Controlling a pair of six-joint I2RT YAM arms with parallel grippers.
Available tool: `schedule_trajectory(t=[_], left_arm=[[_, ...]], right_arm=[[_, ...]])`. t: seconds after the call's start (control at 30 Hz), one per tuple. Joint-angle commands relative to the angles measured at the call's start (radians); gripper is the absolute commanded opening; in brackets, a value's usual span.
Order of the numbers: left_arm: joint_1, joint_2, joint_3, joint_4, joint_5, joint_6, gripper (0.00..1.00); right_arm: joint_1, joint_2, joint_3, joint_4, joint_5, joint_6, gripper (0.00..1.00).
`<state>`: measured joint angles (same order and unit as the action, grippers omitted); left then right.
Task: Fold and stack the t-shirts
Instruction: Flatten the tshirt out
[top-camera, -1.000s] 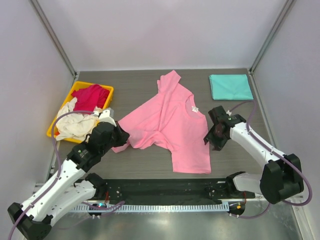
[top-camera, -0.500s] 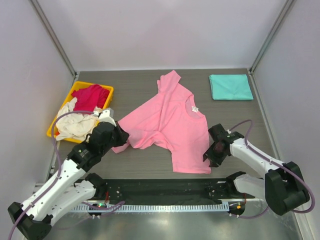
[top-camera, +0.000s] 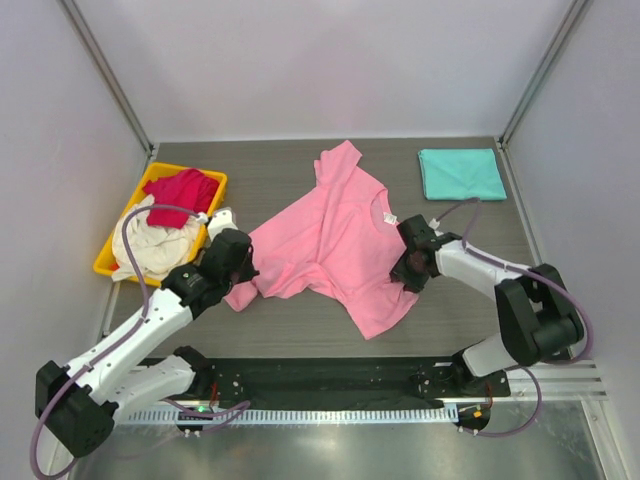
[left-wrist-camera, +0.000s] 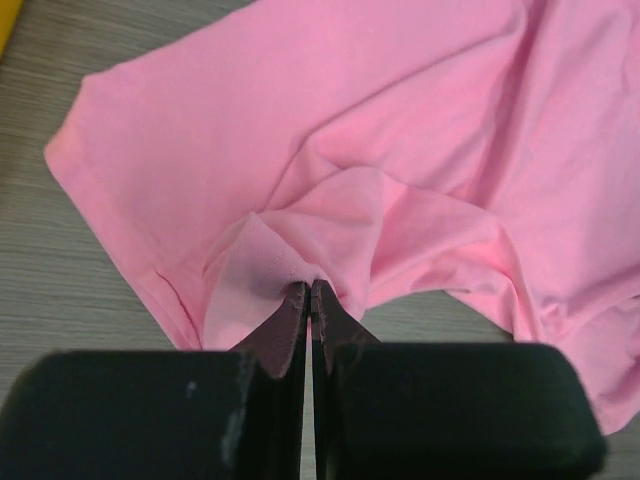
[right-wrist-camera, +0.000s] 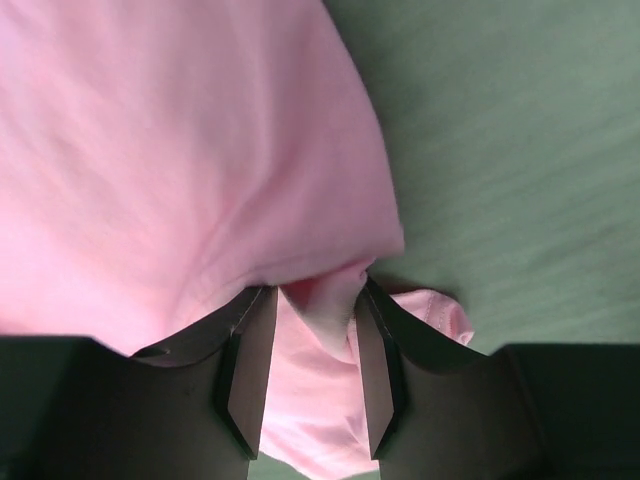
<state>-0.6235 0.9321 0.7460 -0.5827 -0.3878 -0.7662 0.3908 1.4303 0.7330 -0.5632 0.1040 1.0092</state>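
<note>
The light pink t-shirt (top-camera: 330, 235) lies spread on the dark table, partly rumpled. My left gripper (top-camera: 243, 272) is at its left edge, shut on a pinched fold of pink cloth (left-wrist-camera: 300, 240), fingertips pressed together (left-wrist-camera: 310, 290). My right gripper (top-camera: 405, 268) sits at the shirt's right side, with pink cloth loose between its part-open fingers (right-wrist-camera: 315, 300). The hem corner lies on the table near it (right-wrist-camera: 430, 315). A folded teal t-shirt (top-camera: 461, 173) lies at the back right. The crimson red t-shirt (top-camera: 183, 192) and cream white t-shirt (top-camera: 150, 248) are heaped at the left.
The yellow bin (top-camera: 215, 178) stands at the left edge and holds the red and cream shirts. The cream cloth spills over its near side. Bare table (top-camera: 300, 320) shows in front of the pink shirt. Frame posts stand at both back corners.
My right gripper travelled from the near right corner of the shirt up and left, dragging the hem with it, so the shirt's lower right now tapers. My left arm shifted slightly forward.
</note>
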Motion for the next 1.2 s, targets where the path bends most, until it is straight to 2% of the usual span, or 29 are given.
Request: schedule_trajectory(t=[0.0, 0.13, 0.3, 0.5, 0.63, 0.8, 1.17], left_arm=[[0.001, 0.031, 0.088, 0.035, -0.126, 0.016, 0.00], [0.001, 0.089, 0.150, -0.011, -0.094, -0.001, 0.00], [0.001, 0.039, 0.142, -0.054, -0.132, 0.001, 0.00], [0.001, -0.044, 0.082, -0.022, -0.109, -0.021, 0.00], [0.001, -0.070, 0.050, 0.007, -0.065, -0.025, 0.00], [0.001, -0.078, 0.029, 0.011, -0.033, -0.038, 0.00], [0.001, -0.072, 0.004, 0.035, -0.022, -0.036, 0.00]], right_arm=[[0.000, 0.119, 0.086, 0.082, 0.135, -0.081, 0.43], [0.000, 0.171, 0.215, -0.009, 0.096, -0.106, 0.41], [0.000, 0.168, 0.328, -0.205, 0.117, -0.142, 0.42], [-0.001, 0.076, 0.310, -0.358, 0.212, -0.136, 0.45], [-0.003, 0.036, 0.224, -0.328, 0.194, -0.121, 0.47], [-0.003, 0.027, 0.142, -0.296, 0.186, -0.086, 0.45], [-0.007, 0.006, 0.069, -0.261, 0.250, -0.057, 0.45]])
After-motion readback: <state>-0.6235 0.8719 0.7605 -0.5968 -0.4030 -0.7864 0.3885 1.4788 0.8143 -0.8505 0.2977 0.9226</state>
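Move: The right hand's half-open fingers are down in the pink shirt, with a fold between them; the shirt's right corner lies about 3 cm to the right, 2 cm back and 1 cm below. From this hand, the near corner is some 13 cm back and 9 cm left, and the neck tag about 17 cm ahead and 3 cm left. From the raised left hand, shut on the cloth's left end, the right corner is roughly 38 cm right, 2 cm back and 14 cm down. The right hand goes on sweeping low forward across the pink cloth for about 5 cm, then lifts roughly 4 cm and swings back some 9 cm and 6 cm to its right, coming down again at the shirt's right corner, fingers still half open and the hand rolled about 20 degrees, its left side dipping. Meanwhile the left hand keeps its pinch on the cloth's left end, easing about 2 cm forward and 4 cm up, then settling back nearly over its starting place and about 2 cm higher. ##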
